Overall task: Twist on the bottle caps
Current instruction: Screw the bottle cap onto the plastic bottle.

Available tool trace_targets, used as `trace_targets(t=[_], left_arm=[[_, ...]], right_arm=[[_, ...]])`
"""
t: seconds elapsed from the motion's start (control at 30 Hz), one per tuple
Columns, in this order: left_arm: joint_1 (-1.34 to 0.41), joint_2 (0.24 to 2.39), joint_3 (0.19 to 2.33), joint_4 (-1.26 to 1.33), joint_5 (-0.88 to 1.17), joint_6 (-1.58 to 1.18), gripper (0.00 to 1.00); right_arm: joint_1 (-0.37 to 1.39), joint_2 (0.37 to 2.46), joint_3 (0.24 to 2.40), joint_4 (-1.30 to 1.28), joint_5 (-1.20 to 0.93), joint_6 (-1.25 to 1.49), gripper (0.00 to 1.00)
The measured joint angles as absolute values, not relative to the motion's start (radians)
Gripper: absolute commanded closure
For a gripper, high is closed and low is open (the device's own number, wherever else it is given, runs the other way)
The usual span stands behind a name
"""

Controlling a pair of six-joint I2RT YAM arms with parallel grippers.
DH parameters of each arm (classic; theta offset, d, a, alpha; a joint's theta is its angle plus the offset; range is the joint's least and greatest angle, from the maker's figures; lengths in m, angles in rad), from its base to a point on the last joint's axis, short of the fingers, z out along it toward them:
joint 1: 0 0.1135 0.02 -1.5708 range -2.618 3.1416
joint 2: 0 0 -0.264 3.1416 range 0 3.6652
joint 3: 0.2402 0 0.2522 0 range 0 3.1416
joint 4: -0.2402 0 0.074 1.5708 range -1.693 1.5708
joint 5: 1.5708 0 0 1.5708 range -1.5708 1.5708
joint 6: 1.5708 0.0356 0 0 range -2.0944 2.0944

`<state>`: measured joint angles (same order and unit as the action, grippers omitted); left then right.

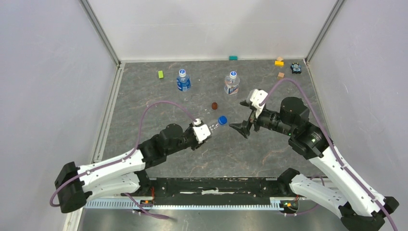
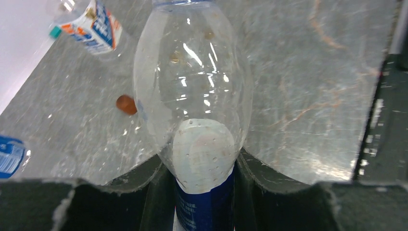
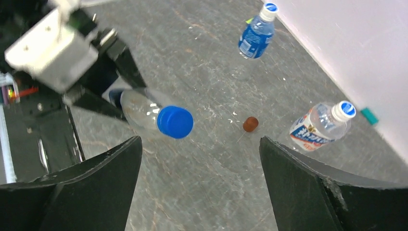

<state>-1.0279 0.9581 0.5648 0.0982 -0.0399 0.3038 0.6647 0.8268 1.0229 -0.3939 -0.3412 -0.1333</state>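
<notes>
My left gripper [image 1: 206, 130] is shut on a clear bottle [image 2: 192, 91], gripping it at its blue label and holding it tilted above the table. A solid blue cap [image 1: 222, 120] [image 3: 175, 121] sits on that bottle's neck, which points toward the right arm. My right gripper [image 1: 242, 129] [image 3: 200, 140] is open and empty, a short gap to the right of the blue cap and not touching it. Two other bottles [image 1: 183, 81] [image 1: 231, 83] stand upright farther back, each with a whitish-blue cap on top [image 3: 270, 7] [image 3: 346, 109].
A dark red-brown disc [image 1: 214, 105] lies between the held bottle and the standing ones. Along the back edge lie a green block [image 1: 160, 74], a teal block [image 1: 233, 57], a yellow block [image 1: 279, 62], a tan block [image 1: 281, 75] and a small dark toy [image 1: 296, 68].
</notes>
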Motion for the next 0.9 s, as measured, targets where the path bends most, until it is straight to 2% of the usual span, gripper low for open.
trace_targets(t=[0.33,0.57,0.9], left_arm=[[-0.989,0.865,0.590,0.041,0.274,0.263,0.64],[-0.987,0.866,0.652,-0.028,0.378,0.264,0.64],[-0.987,0.898,0.724,-0.084,0.451,0.283,0.64]], right_arm=[[0.665,0.796,1.065,-0.539,-0.611,-0.451,0.18],[0.665,0.833,1.143,-0.616,-0.762,-0.571,0.27],[0.665,0.907,1.168,-0.704,-0.861,-0.648,0.44]])
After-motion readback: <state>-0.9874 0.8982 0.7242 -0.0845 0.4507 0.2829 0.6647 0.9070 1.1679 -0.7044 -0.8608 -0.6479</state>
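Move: The blue cap, sitting on the neck of the bottle that the left hand holds, lies about 6 cm to the right hand's left, level with it fore and aft and some 6 cm below. The brown lump lies roughly 20 cm ahead, 8 cm left and 31 cm below; the orange-label bottle stands 28 cm straight ahead, its middle 21 cm below. From the left hand, the cap is about 6 cm right, 2 cm ahead and 8 cm above. The blue cap is brought between the right fingers from both sides: the left hand keeps its grip and draws the bottle back about 7 cm and up nearly as far, edging right and turning clockwise. The open right hand pulls back as well, drifting left, swings some 35 degrees counter-clockwise to face the cap, tips slightly up, and narrows its fingers to a little over half open without gripping. ##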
